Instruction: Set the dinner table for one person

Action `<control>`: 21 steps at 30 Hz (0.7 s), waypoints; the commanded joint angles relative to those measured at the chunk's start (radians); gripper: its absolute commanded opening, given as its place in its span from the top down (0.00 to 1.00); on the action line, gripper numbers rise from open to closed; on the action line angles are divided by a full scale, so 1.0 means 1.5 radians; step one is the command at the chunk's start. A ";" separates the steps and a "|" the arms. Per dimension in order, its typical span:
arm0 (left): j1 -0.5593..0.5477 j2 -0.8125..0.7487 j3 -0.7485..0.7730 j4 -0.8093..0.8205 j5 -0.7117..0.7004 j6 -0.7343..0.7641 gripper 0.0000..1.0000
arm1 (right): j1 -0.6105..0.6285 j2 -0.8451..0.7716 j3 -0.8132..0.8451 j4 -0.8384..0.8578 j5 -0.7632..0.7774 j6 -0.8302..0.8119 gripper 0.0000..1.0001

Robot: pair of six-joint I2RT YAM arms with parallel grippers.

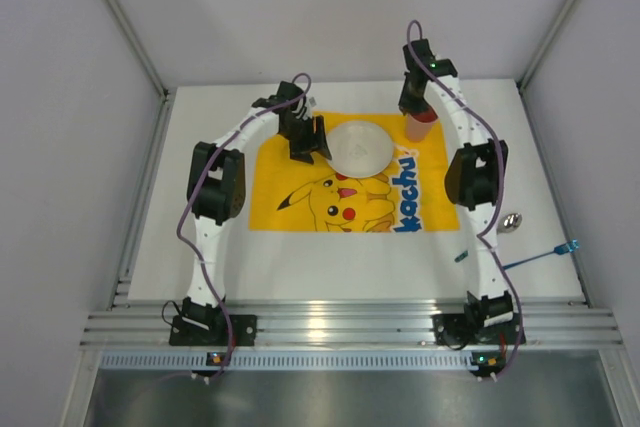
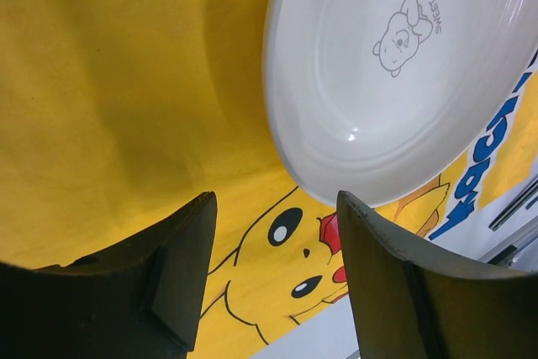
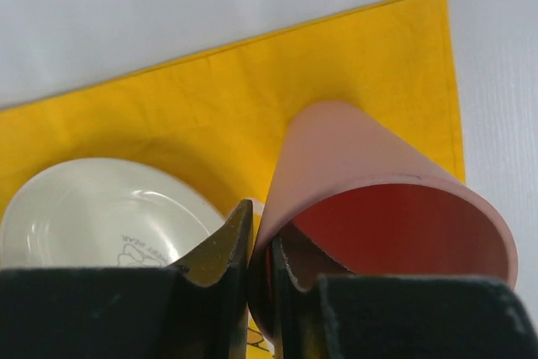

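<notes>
The white dinner table [image 1: 190,247] carries a yellow cartoon-printed cloth [image 1: 300,172]. A white plate [image 1: 358,147] with a small bear print sits on the cloth's far middle. My left gripper [image 1: 306,144] hovers just left of the plate; in the left wrist view it [image 2: 273,279] is open and empty above the cloth [image 2: 109,98], with the plate [image 2: 403,65] ahead on the right. My right gripper [image 1: 417,107] is shut on the rim of a pink cup [image 1: 421,128] over the cloth's far right corner. In the right wrist view it [image 3: 262,250] has one finger inside the cup [image 3: 370,166] and one outside.
A metal spoon [image 1: 512,221] lies on the table right of the cloth. A blue-handled utensil [image 1: 545,254] and a small dark piece [image 1: 461,256] lie near the right arm's base. The plate [image 3: 92,208] sits close left of the cup. Grey walls enclose the table.
</notes>
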 commanded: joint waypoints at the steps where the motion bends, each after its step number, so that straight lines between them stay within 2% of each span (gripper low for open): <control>1: 0.002 -0.024 0.011 -0.017 0.004 0.012 0.36 | 0.017 0.011 -0.005 0.019 0.005 -0.005 0.87; 3: 0.002 -0.025 0.011 -0.017 0.004 0.013 0.36 | 0.020 0.014 -0.001 0.020 0.000 -0.009 0.70; 4: 0.002 -0.026 0.010 -0.018 0.002 0.012 0.36 | 0.022 0.009 0.001 0.022 0.000 -0.010 0.52; 7: 0.002 -0.024 0.010 -0.018 0.003 0.011 0.36 | 0.021 -0.014 0.016 0.028 -0.003 -0.013 0.26; 9: 0.002 -0.023 0.011 -0.015 0.003 0.009 0.36 | 0.021 -0.033 0.021 0.035 0.000 -0.014 0.20; 15: 0.002 -0.006 0.028 -0.011 0.005 -0.001 0.36 | 0.021 -0.132 0.015 0.040 -0.001 -0.013 0.13; 17: 0.002 0.003 0.037 -0.008 0.007 -0.004 0.37 | 0.022 -0.172 0.010 0.036 -0.005 -0.012 0.07; 21: 0.001 0.020 0.057 -0.008 -0.004 -0.012 0.39 | 0.021 -0.252 -0.043 0.023 -0.001 -0.020 0.00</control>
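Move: The right hand's closed fingers still pinch the near-left rim of the pink cup, whose middle lies about 3 cm to their right, level fore and aft, and 4 cm lower. The white plate is some 11 cm left of the hand, 4 cm back and 9 cm down; the yellow placemat's middle is about 12 cm left, 9 cm back and 10 cm down. From the left hand, the cup is roughly 24 cm right, 5 cm ahead, at about its height. Settling down by barely half a centimetre and easing about 1.5 cm left, the right hand spreads its fingers from nearly shut and lets go of the cup's rim over the placemat's far right corner. With the fingers opening to their full width, it then climbs quickly, some 11 cm clear of the cup, drawing back slightly as the wrist tips the fingertips forward and up by about 10 degrees. ##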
